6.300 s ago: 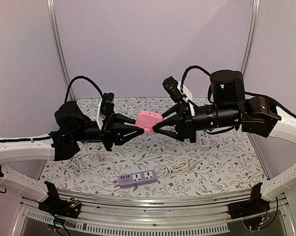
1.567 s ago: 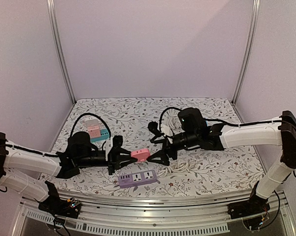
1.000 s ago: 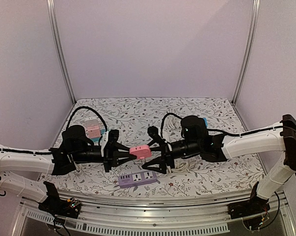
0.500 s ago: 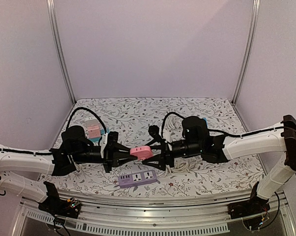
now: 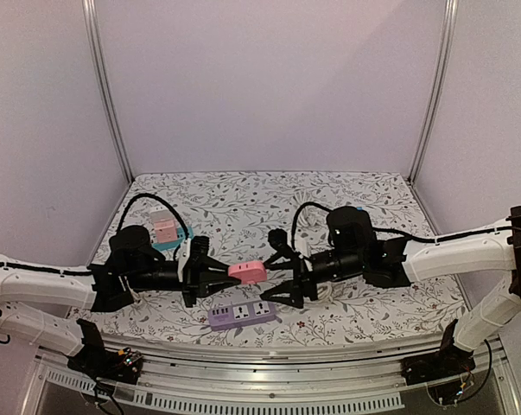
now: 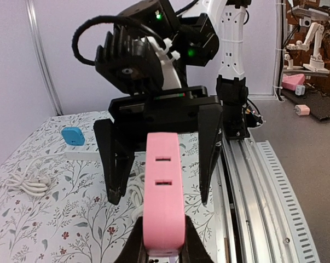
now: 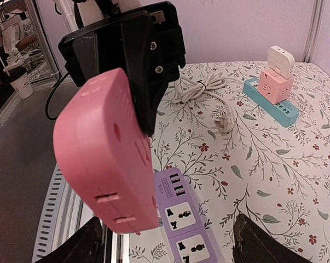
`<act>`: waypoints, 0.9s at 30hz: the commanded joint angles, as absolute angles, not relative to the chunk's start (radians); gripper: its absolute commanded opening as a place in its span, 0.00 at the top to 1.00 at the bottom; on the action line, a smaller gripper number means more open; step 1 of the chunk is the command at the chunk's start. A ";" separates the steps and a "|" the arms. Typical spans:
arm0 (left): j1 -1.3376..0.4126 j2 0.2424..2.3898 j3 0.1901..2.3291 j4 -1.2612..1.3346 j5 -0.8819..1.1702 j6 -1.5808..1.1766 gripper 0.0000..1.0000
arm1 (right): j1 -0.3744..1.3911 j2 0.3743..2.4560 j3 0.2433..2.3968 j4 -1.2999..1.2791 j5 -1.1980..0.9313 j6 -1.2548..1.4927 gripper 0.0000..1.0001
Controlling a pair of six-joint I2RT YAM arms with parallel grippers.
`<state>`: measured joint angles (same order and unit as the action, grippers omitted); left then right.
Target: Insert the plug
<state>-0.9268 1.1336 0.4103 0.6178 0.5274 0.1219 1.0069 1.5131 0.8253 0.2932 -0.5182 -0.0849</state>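
The pink plug [image 5: 248, 272] hangs above the table, and my left gripper [image 5: 225, 276] is shut on its near end. In the left wrist view the plug [image 6: 163, 197] stands on edge between my fingers [image 6: 193, 247], two slots facing up. My right gripper [image 5: 278, 277] faces it from the right, open, its fingers [image 6: 114, 164] on either side of the plug's far end without touching. The right wrist view shows the plug [image 7: 107, 164] at the left, held by the left gripper [image 7: 137, 60]. The purple power strip [image 5: 241, 312] lies flat below, its sockets [image 7: 181, 216] facing up.
A teal strip with a pink cube adapter [image 5: 166, 232] sits at the back left of the flowered table. White coiled cable [image 5: 314, 290] lies under my right arm. A white cable end [image 7: 225, 121] lies beyond the purple strip. The metal rail [image 6: 263, 181] marks the table's near edge.
My right gripper has moved lower, staying by the pink plug, jaws now wider apart. The left gripper keeps the plug, now a little lower.
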 commanded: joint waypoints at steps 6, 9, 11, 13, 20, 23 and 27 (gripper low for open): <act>-0.942 1.139 0.333 0.643 0.476 0.134 1.00 | 1.004 1.482 0.917 0.159 -0.548 -0.146 0.24; -0.942 1.155 0.304 0.657 0.460 0.142 1.00 | 1.006 1.514 0.956 0.149 -0.574 -0.165 0.37; -0.942 1.167 0.285 0.673 0.459 0.145 1.00 | 1.007 1.535 0.980 0.147 -0.606 -0.187 0.44; -0.941 1.182 0.275 0.697 0.455 0.141 1.00 | 1.009 1.575 1.008 0.131 -0.631 -0.194 0.48; -0.922 1.234 0.256 0.751 0.441 0.131 1.00 | 1.009 1.691 1.062 0.095 -0.684 -0.209 0.58; -0.915 1.262 0.248 0.776 0.443 0.122 1.00 | 1.010 1.713 1.068 0.083 -0.690 -0.226 0.64; -0.906 1.296 0.243 0.795 0.447 0.120 1.00 | 1.008 1.743 1.086 0.044 -0.686 -0.247 0.74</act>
<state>-0.9184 1.2648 0.2596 0.7376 0.4507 0.1246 1.0077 1.7130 1.0451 0.0940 -0.6693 -0.2173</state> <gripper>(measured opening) 0.125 0.287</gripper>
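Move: The purple power strip lies about 18 cm below the left hand, some 2 cm farther forward and 1 cm to its right. From the right hand, the pink plug, still pinched in the left fingers, is about 5 cm to the left, 4 cm higher and 1 cm back; the strip is roughly 8 cm left, 1 cm forward and 14 cm down, and the coiled white cord some 12 cm right, 7 cm forward and 16 cm below. Lower the left gripper about 8 cm towards the purple strip, keeping its pinch on the pink plug, easing slightly left and tilting the fingers a little downward. Meanwhile arc the right gripper up some 4 cm and left, then down past its starting height, closing its wide-open fingers to about a third and bringing them around the plug's free end. ##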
